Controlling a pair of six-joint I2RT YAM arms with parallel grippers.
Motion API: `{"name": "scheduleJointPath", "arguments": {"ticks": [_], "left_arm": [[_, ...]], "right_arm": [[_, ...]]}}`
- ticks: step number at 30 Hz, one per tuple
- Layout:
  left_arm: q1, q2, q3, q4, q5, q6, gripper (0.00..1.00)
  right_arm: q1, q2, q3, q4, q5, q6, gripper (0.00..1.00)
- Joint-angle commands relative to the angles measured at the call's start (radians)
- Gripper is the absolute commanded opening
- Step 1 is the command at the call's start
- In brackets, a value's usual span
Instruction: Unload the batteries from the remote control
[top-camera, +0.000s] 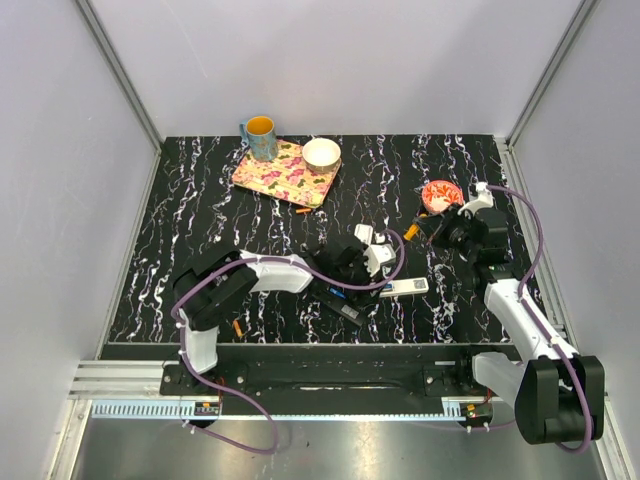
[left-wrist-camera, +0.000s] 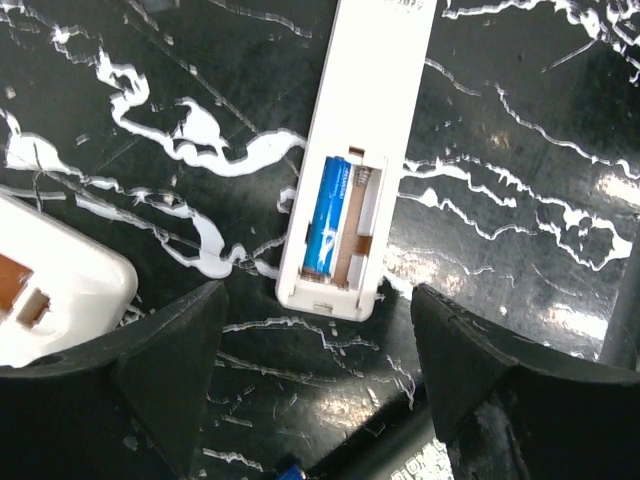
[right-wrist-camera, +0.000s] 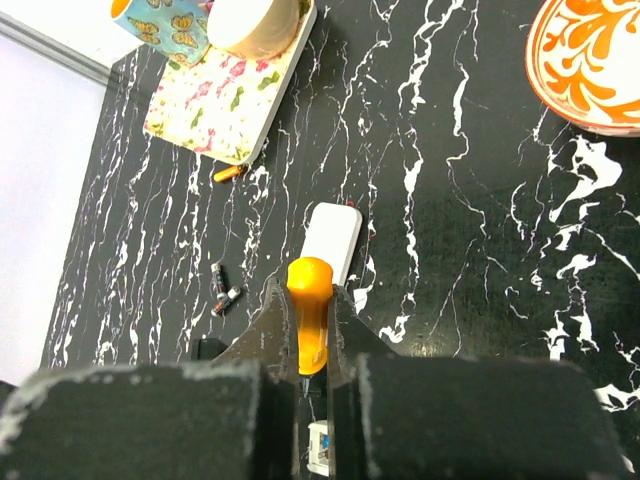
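Note:
A white remote (left-wrist-camera: 350, 150) lies face down with its battery bay uncovered. One blue battery (left-wrist-camera: 328, 215) sits in the bay's left slot, and the slot beside it is empty. My left gripper (left-wrist-camera: 315, 345) hovers open just short of the remote's near end, with nothing between its fingers (left-wrist-camera: 170, 370). In the top view the left gripper (top-camera: 360, 283) is immediately left of the white remote (top-camera: 405, 288). My right gripper (right-wrist-camera: 310, 295) is shut on an orange-handled tool (right-wrist-camera: 310, 320) and is raised at the right (top-camera: 428, 229). Loose batteries (right-wrist-camera: 226, 288) lie on the table.
A black remote (top-camera: 340, 305) lies by the left gripper with a blue cell (top-camera: 335, 292) next to it. A white oblong piece (right-wrist-camera: 333, 235) and an orange battery (right-wrist-camera: 228, 172) lie nearby. At the back stand a floral tray (top-camera: 285, 172), a mug (top-camera: 260, 137) and a bowl (top-camera: 321, 153). An orange dish (top-camera: 441, 194) is on the right.

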Motion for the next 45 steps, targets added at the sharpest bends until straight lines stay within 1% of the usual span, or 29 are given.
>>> {"name": "scheduleJointPath", "arguments": {"ticks": [1,4,6,7,9,10,11,12,15,19,23,29,33,37,39,41,45], "left_arm": [[-0.005,0.025,0.024,0.051,0.076,-0.007,0.79],[-0.007,0.025,0.024,0.044,0.056,-0.016,0.77],[-0.008,0.027,0.03,0.028,0.041,-0.015,0.72],[-0.008,0.034,0.056,-0.025,0.028,-0.015,0.7],[-0.014,0.053,0.082,-0.076,-0.027,-0.013,0.63],[-0.025,0.056,0.088,-0.111,-0.05,-0.012,0.61],[-0.031,0.057,0.091,-0.12,-0.097,-0.012,0.6],[-0.037,0.059,0.09,-0.13,-0.116,-0.012,0.57],[-0.048,0.059,0.07,-0.139,-0.153,-0.015,0.54],[-0.06,0.04,0.049,-0.131,-0.185,-0.022,0.42],[-0.062,0.014,0.029,-0.14,-0.206,-0.036,0.33],[-0.062,-0.077,-0.051,-0.148,-0.248,-0.067,0.31],[-0.062,-0.131,-0.094,-0.154,-0.285,-0.133,0.3],[-0.062,-0.15,-0.103,-0.212,-0.32,-0.194,0.28],[-0.059,-0.148,-0.103,-0.219,-0.363,-0.237,0.27],[-0.057,-0.142,-0.102,-0.219,-0.367,-0.262,0.24],[-0.056,-0.116,-0.073,-0.216,-0.381,-0.332,0.22]], "right_arm": [[-0.003,0.004,-0.011,0.05,-0.05,-0.005,0.0],[-0.002,0.004,-0.015,0.052,-0.063,-0.002,0.0],[-0.003,0.003,-0.018,0.052,-0.066,0.004,0.0],[-0.002,0.003,-0.02,0.055,-0.075,0.009,0.0],[-0.002,0.0,-0.023,0.062,-0.084,0.012,0.0],[-0.002,-0.002,-0.026,0.065,-0.095,0.017,0.0],[-0.002,0.0,-0.026,0.068,-0.096,0.018,0.0],[-0.002,-0.003,-0.029,0.07,-0.098,0.018,0.0],[-0.003,-0.007,-0.032,0.072,-0.099,0.017,0.0],[-0.003,-0.007,-0.04,0.076,-0.107,0.017,0.0],[-0.002,-0.01,-0.053,0.084,-0.127,0.011,0.0],[0.012,-0.007,-0.077,0.118,-0.147,0.027,0.0],[0.035,0.012,-0.092,0.147,-0.153,0.038,0.0],[0.064,0.044,-0.107,0.208,-0.161,0.066,0.0],[0.092,0.053,-0.113,0.226,-0.147,0.078,0.0],[0.112,0.064,-0.115,0.248,-0.133,0.089,0.0],[0.158,0.084,-0.098,0.257,-0.087,0.087,0.0]]}}
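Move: The remote with one blue battery lies crosswise just past the left fingertips, its middle about 5 cm right, 1 cm ahead and 2 cm below that hand. From the left hand, the empty white remote is some 9 cm ahead and 4 cm left, the black case about 4 cm back and 8 cm left. From the right hand, holding the orange screwdriver, the battery remote is roughly 10 cm back, 6 cm left and 16 cm below. Down about 1 cm, the left hand closes its fingers to about half on the battery remote's near end, then draws it some 5 cm left and slightly back, turning counter-clockwise almost 20 degrees. The right hand keeps its grip on the screwdriver and goes about 6 cm left, lowering and drawing back some 3 cm each, bringing the tip over the battery compartment. ##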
